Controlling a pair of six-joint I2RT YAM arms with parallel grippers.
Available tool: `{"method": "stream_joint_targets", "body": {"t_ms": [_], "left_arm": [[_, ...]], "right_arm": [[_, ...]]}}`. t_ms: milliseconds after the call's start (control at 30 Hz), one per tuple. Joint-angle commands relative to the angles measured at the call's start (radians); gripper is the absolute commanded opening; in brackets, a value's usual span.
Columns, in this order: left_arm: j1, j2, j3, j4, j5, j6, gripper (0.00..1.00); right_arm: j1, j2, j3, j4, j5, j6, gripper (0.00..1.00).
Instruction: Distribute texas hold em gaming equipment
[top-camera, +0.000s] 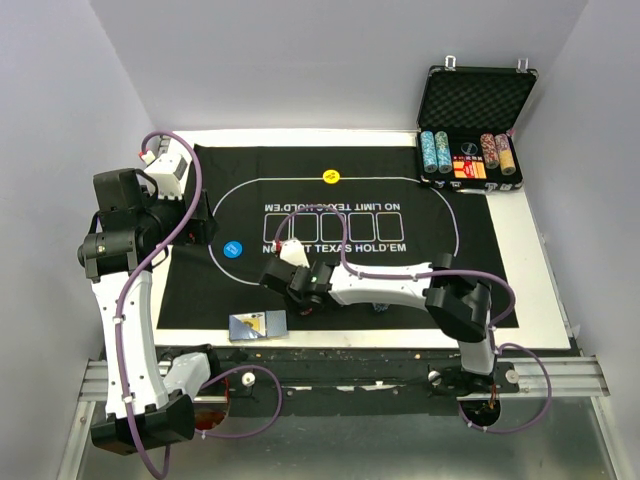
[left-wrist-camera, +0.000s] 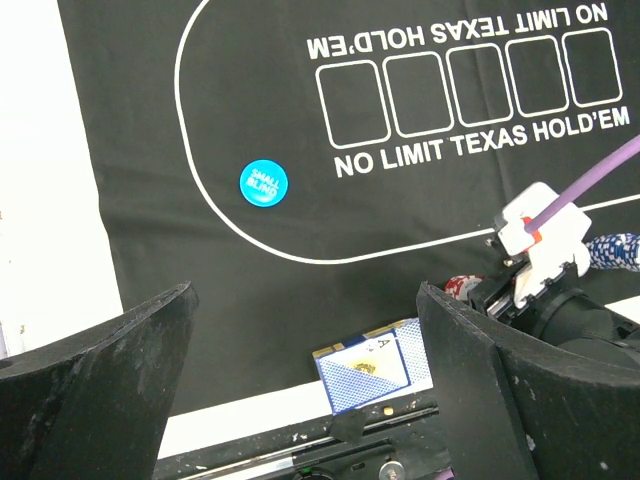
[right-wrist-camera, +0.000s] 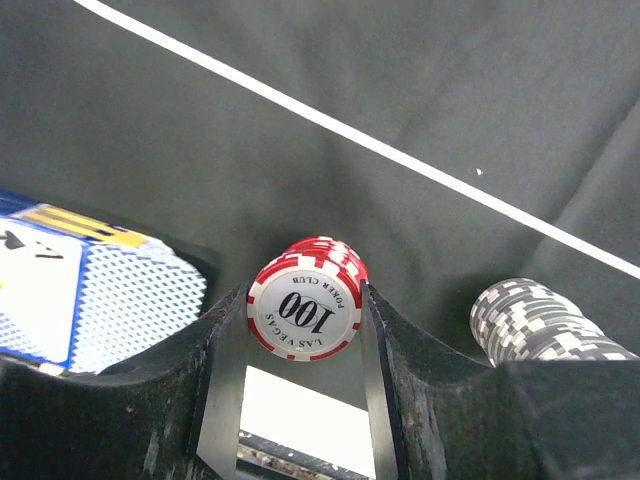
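Note:
My right gripper (right-wrist-camera: 305, 312) is shut on a short stack of red-and-white poker chips (right-wrist-camera: 307, 298), the top one marked 100, with a finger touching each side. The stack stands on the black felt mat (right-wrist-camera: 400, 80) near its front edge. A grey-and-white chip stack (right-wrist-camera: 535, 325) stands just to its right. The blue-backed card deck (right-wrist-camera: 90, 290) lies to its left. In the top view my right gripper (top-camera: 298, 283) is low over the mat's front. My left gripper (left-wrist-camera: 305, 385) is open and empty, high above the mat's left edge.
A blue button (top-camera: 233, 247) lies on the mat's left side and a yellow button (top-camera: 331, 176) at its far edge. The open metal case (top-camera: 475, 120) at the back right holds several chip stacks. The right arm lies across the mat's front.

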Motion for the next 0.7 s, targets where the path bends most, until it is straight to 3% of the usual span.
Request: {"method": "stream_joint_targets", "body": {"t_ms": [0, 233, 667], "left_arm": [[0.006, -0.012, -0.004, 0.017, -0.012, -0.002, 0.99], [0.008, -0.015, 0.004, 0.006, -0.012, -0.004, 0.99], [0.066, 0.05, 0.099, -0.023, -0.049, -0.056, 0.99]], "right_arm": [[0.004, -0.066, 0.081, -0.042, 0.032, -0.006, 0.43], [0.003, 0.005, 0.196, -0.049, 0.053, -0.079, 0.43], [-0.074, 0.426, 0.717, -0.046, -0.019, -0.239, 0.43]]}}
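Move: The small blind button, which the right gripper's red 100 chip travels towards, lies flat some 14 cm ahead of the right gripper, 17 cm to its left and 3 cm lower. The rest of the red stack is right beneath that gripper; the white stack stands 9 cm to its right and 2 cm ahead, the card decks 11 cm to its left and 5 cm back. From the left gripper, the button is about 8 cm ahead, 4 cm right and far below. Keep the right fingers pinched on the red 100 chip and lift it clear of the stack by about 6 cm. Then sweep it left and forward towards the small blind button, roughly 11 cm left overall and 7 cm forward, tilting the wrist slightly and sinking a couple of centimetres at the end. Late on, ease the open left gripper up and left a little. ##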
